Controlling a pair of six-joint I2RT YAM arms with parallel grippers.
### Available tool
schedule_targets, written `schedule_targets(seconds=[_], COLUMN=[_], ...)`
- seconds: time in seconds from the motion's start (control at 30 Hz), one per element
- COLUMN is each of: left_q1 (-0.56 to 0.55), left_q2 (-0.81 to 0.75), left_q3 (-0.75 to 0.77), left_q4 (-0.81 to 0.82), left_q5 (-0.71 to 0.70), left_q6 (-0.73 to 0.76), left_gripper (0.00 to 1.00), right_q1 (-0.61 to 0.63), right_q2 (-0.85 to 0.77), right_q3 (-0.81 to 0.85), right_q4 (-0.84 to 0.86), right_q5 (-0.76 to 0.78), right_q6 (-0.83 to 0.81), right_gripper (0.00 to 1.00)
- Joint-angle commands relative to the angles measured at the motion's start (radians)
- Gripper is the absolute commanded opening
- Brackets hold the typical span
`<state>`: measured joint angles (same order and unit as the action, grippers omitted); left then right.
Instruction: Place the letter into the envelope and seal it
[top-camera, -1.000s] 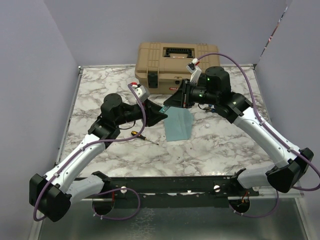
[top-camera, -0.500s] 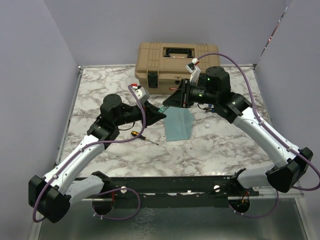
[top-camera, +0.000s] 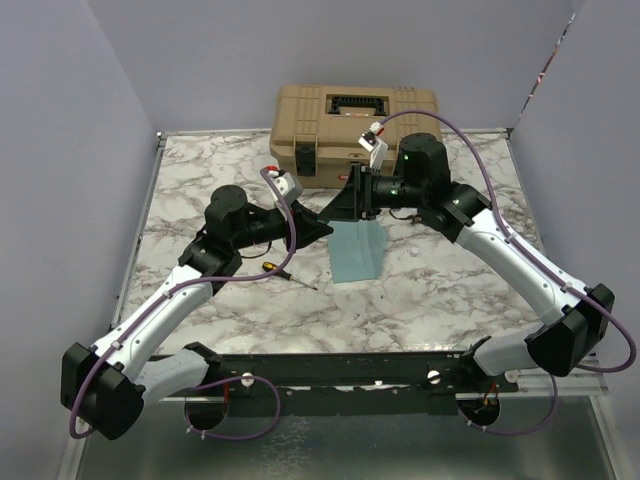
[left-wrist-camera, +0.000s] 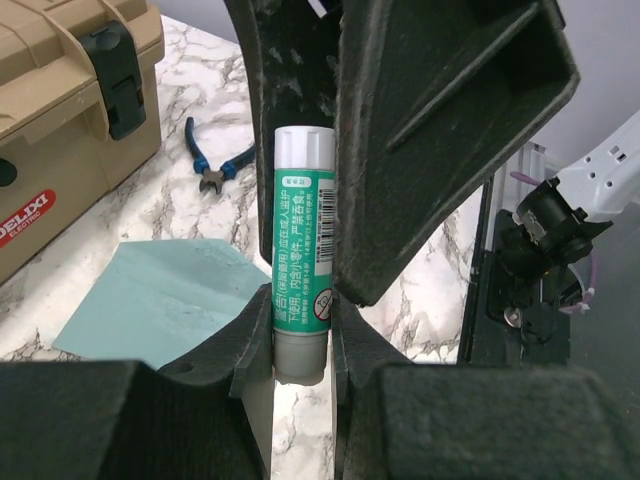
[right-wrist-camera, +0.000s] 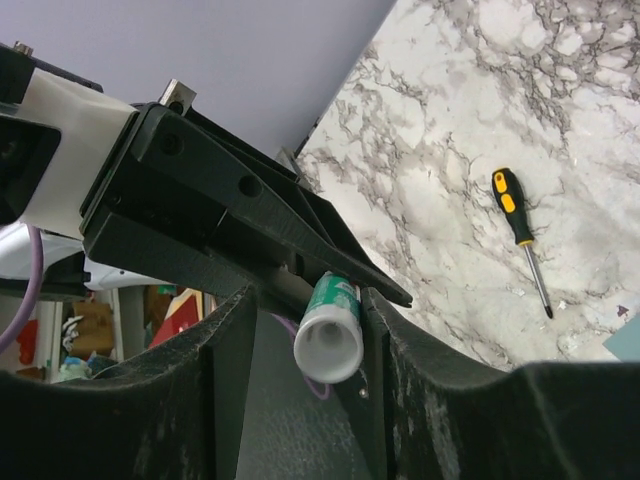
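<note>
The teal envelope (top-camera: 357, 252) lies flat on the marble table, just below where the two grippers meet; it also shows in the left wrist view (left-wrist-camera: 160, 300). The letter is out of view. My left gripper (top-camera: 318, 228) is shut on the grey base of a green glue stick (left-wrist-camera: 303, 260) and holds it above the table. My right gripper (top-camera: 348, 200) faces it, open, its jaws around the stick's white cap (right-wrist-camera: 328, 345). The cap touches one finger (right-wrist-camera: 385, 330), and there is a gap to the other.
A tan toolbox (top-camera: 345, 125) stands at the back of the table, close behind the grippers. A yellow-handled screwdriver (top-camera: 285, 272) lies left of the envelope. Blue-handled pliers (left-wrist-camera: 215, 165) lie near the toolbox. Purple walls enclose three sides.
My right gripper has moved left toward the left gripper and now has its jaws around the glue stick's cap. The left gripper and the envelope have hardly moved.
</note>
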<state>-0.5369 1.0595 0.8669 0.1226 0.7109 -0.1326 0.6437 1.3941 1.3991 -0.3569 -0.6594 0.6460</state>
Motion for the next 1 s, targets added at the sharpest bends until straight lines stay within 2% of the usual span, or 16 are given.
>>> schedule_targets(seconds=[0.0, 0.2, 0.5, 0.73, 0.83, 0.9, 0.97], left_q1=[0.002, 0.002, 0.002, 0.002, 0.002, 0.002, 0.002], left_q2=[0.005, 0.016, 0.021, 0.015, 0.008, 0.002, -0.014], left_q3=[-0.005, -0.006, 0.005, 0.013, 0.014, 0.014, 0.006], left_q4=[0.009, 0.000, -0.028, -0.042, -0.043, -0.043, -0.043], left_q5=[0.034, 0.076, 0.085, 0.068, 0.061, 0.051, 0.013], left_q6=[0.031, 0.040, 0.043, 0.038, 0.034, 0.030, 0.024], left_gripper=[0.07, 0.07, 0.10, 0.17, 0.27, 0.46, 0.67], right_q1=[0.005, 0.005, 0.005, 0.005, 0.005, 0.005, 0.005], right_q2=[0.016, 0.027, 0.046, 0.049, 0.041, 0.028, 0.010], right_q3=[-0.003, 0.011, 0.029, 0.043, 0.043, 0.035, 0.017], right_q4=[0.013, -0.032, -0.117, -0.169, -0.182, -0.178, -0.167], right_q5=[-0.096, -0.139, -0.173, -0.140, -0.098, -0.031, 0.057], right_q6=[-0.020, -0.071, -0.156, -0.206, -0.226, -0.232, -0.233], right_gripper=[0.47, 0.42, 0.41, 0.19, 0.09, 0.01, 0.01])
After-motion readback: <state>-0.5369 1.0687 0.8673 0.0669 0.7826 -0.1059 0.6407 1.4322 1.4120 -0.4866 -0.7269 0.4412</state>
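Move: The glue stick is still pinched in the left hand, its middle about 2 cm right of that hand, 1 cm ahead and 1 cm up. From the right hand, whose open fingers already straddle its free end, the middle lies some 2 cm left and 2 cm down, level fore and aft. From the right hand, the envelope lies about 11 cm ahead, 3 cm right, the screwdriver roughly 6 cm ahead, 12 cm left, both far below on the table. The glue stick changes hands in the air: the right hand sinks about 3 cm around it, easing back 1 cm and turning slightly counter-clockwise, then closes its fingers on the stick. The left hand keeps its pinch while drifting back and down a little over 1 cm each, and at the end opens and lets go, staying around the stick. ##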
